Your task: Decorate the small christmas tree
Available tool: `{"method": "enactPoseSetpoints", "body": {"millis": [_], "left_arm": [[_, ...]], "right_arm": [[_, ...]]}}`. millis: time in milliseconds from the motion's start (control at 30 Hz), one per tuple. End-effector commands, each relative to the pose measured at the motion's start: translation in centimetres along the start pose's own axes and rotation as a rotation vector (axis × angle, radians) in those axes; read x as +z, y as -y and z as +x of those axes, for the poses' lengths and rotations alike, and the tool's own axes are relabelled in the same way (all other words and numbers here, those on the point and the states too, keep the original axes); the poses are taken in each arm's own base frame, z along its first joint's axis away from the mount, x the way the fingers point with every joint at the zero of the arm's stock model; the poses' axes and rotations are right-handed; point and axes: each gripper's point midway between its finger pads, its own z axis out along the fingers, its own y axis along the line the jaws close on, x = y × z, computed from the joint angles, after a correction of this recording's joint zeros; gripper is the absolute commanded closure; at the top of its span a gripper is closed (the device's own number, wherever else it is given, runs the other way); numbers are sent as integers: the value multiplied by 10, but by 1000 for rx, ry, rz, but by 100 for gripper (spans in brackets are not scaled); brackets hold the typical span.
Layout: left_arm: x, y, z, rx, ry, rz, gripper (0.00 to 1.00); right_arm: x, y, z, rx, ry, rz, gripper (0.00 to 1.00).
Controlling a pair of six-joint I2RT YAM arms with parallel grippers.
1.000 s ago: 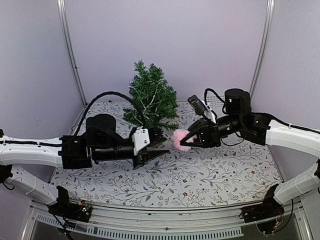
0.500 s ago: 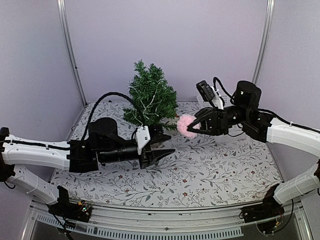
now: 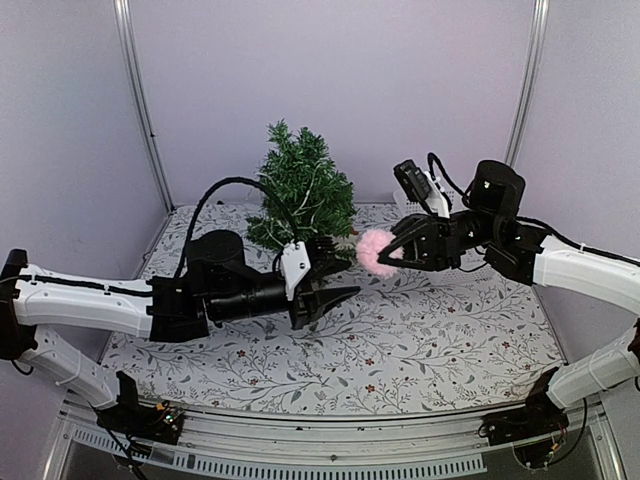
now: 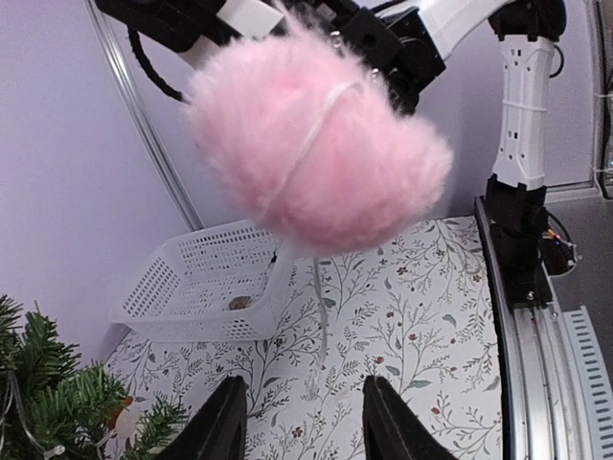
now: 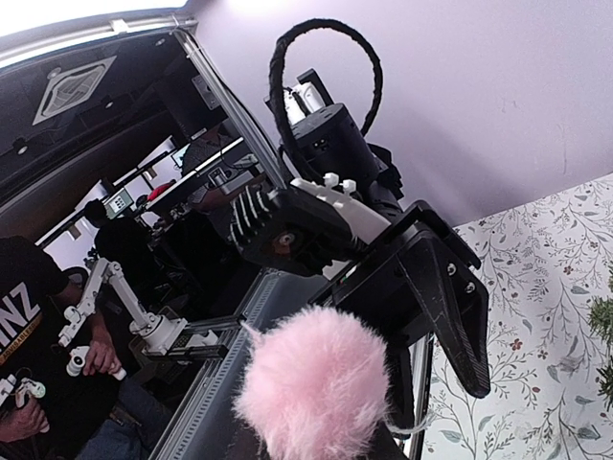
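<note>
The small christmas tree [image 3: 303, 195] stands at the back of the table, dark green with a thin light string; its needles also show in the left wrist view [image 4: 53, 402]. A fluffy pink pompom [image 3: 374, 250] hangs in the air just right of the tree, with my right gripper [image 3: 396, 252] shut on it. A pale thread [image 4: 321, 316] dangles below the pompom [image 4: 321, 158]. My left gripper [image 3: 342, 270] is open, pointing right at the pompom from just below and left of it, nothing between its fingers [image 4: 222, 422]. In the right wrist view the pompom [image 5: 316, 388] hides my own fingertips.
A white mesh basket [image 4: 206, 283] with a small brown item inside sits on the floral tablecloth [image 3: 420, 330] behind the pompom, at the back right. Metal frame posts [image 3: 140, 100] stand at both back corners. The right arm's base [image 4: 522, 220] is at the table's near edge.
My right gripper lifted the pompom up and a little right, then held still. My left arm reached forward to the right towards it, and its jaws opened wider.
</note>
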Motion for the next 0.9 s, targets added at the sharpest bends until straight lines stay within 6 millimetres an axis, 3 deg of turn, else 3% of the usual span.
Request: {"method": "enactPoseSetpoints", "body": {"millis": [0, 133, 333, 633, 867], "left_arm": [[8, -6, -16, -1, 55, -2, 59], [14, -6, -18, 8, 64, 6, 68], [14, -6, -22, 3, 76, 20, 100], [-20, -19, 0, -79, -9, -38, 100], [-36, -31, 4, -116, -34, -84, 100]], "right_arm": [[-1, -15, -6, -44, 2, -33, 100], [0, -16, -6, -49, -1, -38, 100], [-1, -17, -5, -45, -3, -35, 100], [-17, 3, 1, -11, 32, 72, 100], [-22, 19, 7, -1, 44, 145, 94]]}}
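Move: The lower end of the pink pompom's white string hangs in front of my open left fingers, about 2 cm to the right, level with them in height and reach. The pompom is some 4 cm right and 6 cm above my left hand; the tree stands roughly 18 cm ahead and 9 cm left, its middle about 10 cm lower. From my right hand, the string end lies around 4 cm left and 6 cm below, the pompom about 2 cm left in its fingers. I ease my left hand about 1.5 cm right onto the hanging string and shut its half-open fingers, pinching the end, then draw back left about 5 cm, rising slightly, away from the pompom. My right hand keeps its hold on the pompom and late on drifts a centimetre or so forward, right and down. ##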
